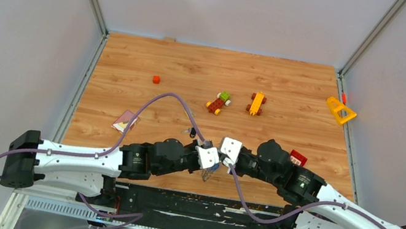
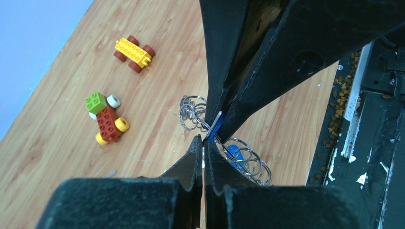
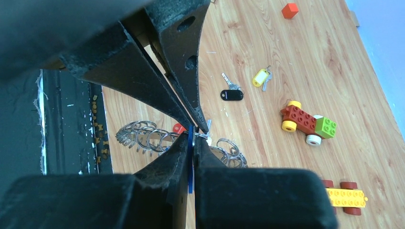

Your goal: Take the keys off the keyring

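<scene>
The keyring (image 2: 246, 163) is a string of linked silver wire loops, hanging in a curve well above the wood between my two grippers (image 3: 143, 136). My right gripper (image 3: 192, 137) is shut on a key's flat blue head (image 3: 191, 164), seen edge-on. My left gripper (image 2: 204, 141) is shut tip to tip against it, pinching a keyring loop beside that key. A second blue key head (image 2: 232, 152) and a red one (image 3: 178, 128) hang among the loops. From above, both grippers meet near the table's front edge over the keyring (image 1: 207, 172).
Two loose keys lie on the wood, one with a black tag (image 3: 231, 95) and one with a yellow tag (image 3: 261, 77). Two toy block vehicles (image 1: 219, 102) (image 1: 256, 103), a red cube (image 1: 156, 79), a yellow triangle (image 1: 340, 111) and a pink card (image 1: 125, 120) lie farther out.
</scene>
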`<act>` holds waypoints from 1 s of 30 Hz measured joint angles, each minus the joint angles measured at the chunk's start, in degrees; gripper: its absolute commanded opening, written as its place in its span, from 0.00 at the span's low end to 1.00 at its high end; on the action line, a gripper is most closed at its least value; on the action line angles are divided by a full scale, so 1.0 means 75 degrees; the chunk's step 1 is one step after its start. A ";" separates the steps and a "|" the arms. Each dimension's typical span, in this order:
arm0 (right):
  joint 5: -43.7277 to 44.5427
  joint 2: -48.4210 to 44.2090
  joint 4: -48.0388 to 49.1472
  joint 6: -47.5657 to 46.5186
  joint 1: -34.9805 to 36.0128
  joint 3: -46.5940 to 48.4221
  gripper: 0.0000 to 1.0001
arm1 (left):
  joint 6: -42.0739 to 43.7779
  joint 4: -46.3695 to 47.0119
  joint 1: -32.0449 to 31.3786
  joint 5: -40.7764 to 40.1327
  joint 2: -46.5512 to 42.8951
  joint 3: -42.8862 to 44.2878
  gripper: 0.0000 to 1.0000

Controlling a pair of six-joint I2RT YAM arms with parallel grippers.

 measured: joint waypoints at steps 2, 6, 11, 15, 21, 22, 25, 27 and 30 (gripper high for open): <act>-0.0017 0.0032 -0.0009 -0.0003 0.0000 0.0000 0.00 | 0.0000 0.0035 0.0015 0.0076 -0.0026 -0.0061 0.00; -0.0017 0.0026 -0.0009 -0.0009 0.0000 0.0000 0.00 | -0.0012 0.0175 0.0023 0.0137 -0.0070 -0.0157 0.08; -0.0090 -0.0154 0.0108 -0.0015 0.0015 -0.0079 0.00 | -0.0163 0.0638 0.0026 0.0221 -0.0216 -0.0428 0.20; -0.0198 -0.0385 0.0335 -0.0038 0.0090 -0.0128 0.00 | -0.0323 0.0950 0.0023 0.0248 -0.0361 -0.0627 0.27; -0.0207 -0.0685 0.0918 -0.0038 0.0125 -0.0277 0.00 | -0.0557 0.1163 0.0023 0.0187 -0.0699 -0.0965 0.39; -0.0207 -0.0731 0.1017 -0.0041 0.0125 -0.0303 0.00 | -0.0592 0.1189 0.0023 0.0175 -0.0772 -0.1058 0.42; -0.0195 -0.0831 0.1139 -0.0041 0.0125 -0.0353 0.00 | -0.0705 0.1265 0.0017 0.0099 -0.1020 -0.1303 0.43; -0.0189 -0.0880 0.1148 -0.0041 0.0125 -0.0370 0.00 | -0.0775 0.1411 0.0017 0.0029 -0.1233 -0.1463 0.43; -0.0189 -0.0956 0.1160 -0.0041 0.0125 -0.0373 0.00 | -0.0886 0.1880 0.0017 -0.0079 -0.1594 -0.1816 0.43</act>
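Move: The blue key, pinched edge-on in the right fingers, sits about 1 cm ahead and 2 cm right of the shut left fingertips. From the left hand, the keyring's middle hangs some 3 cm back, 1 cm right and 4 cm lower; on the table roughly 17 cm below, the red tag lies 3 cm left, level ahead, and the black tag 8 cm ahead, 9 cm left. From the right hand the keyring is about 3 cm back, 1 cm left and 4 cm down. Keeping the blue key pinched, the right hand rises about 5 cm while the left opens and backs left. ##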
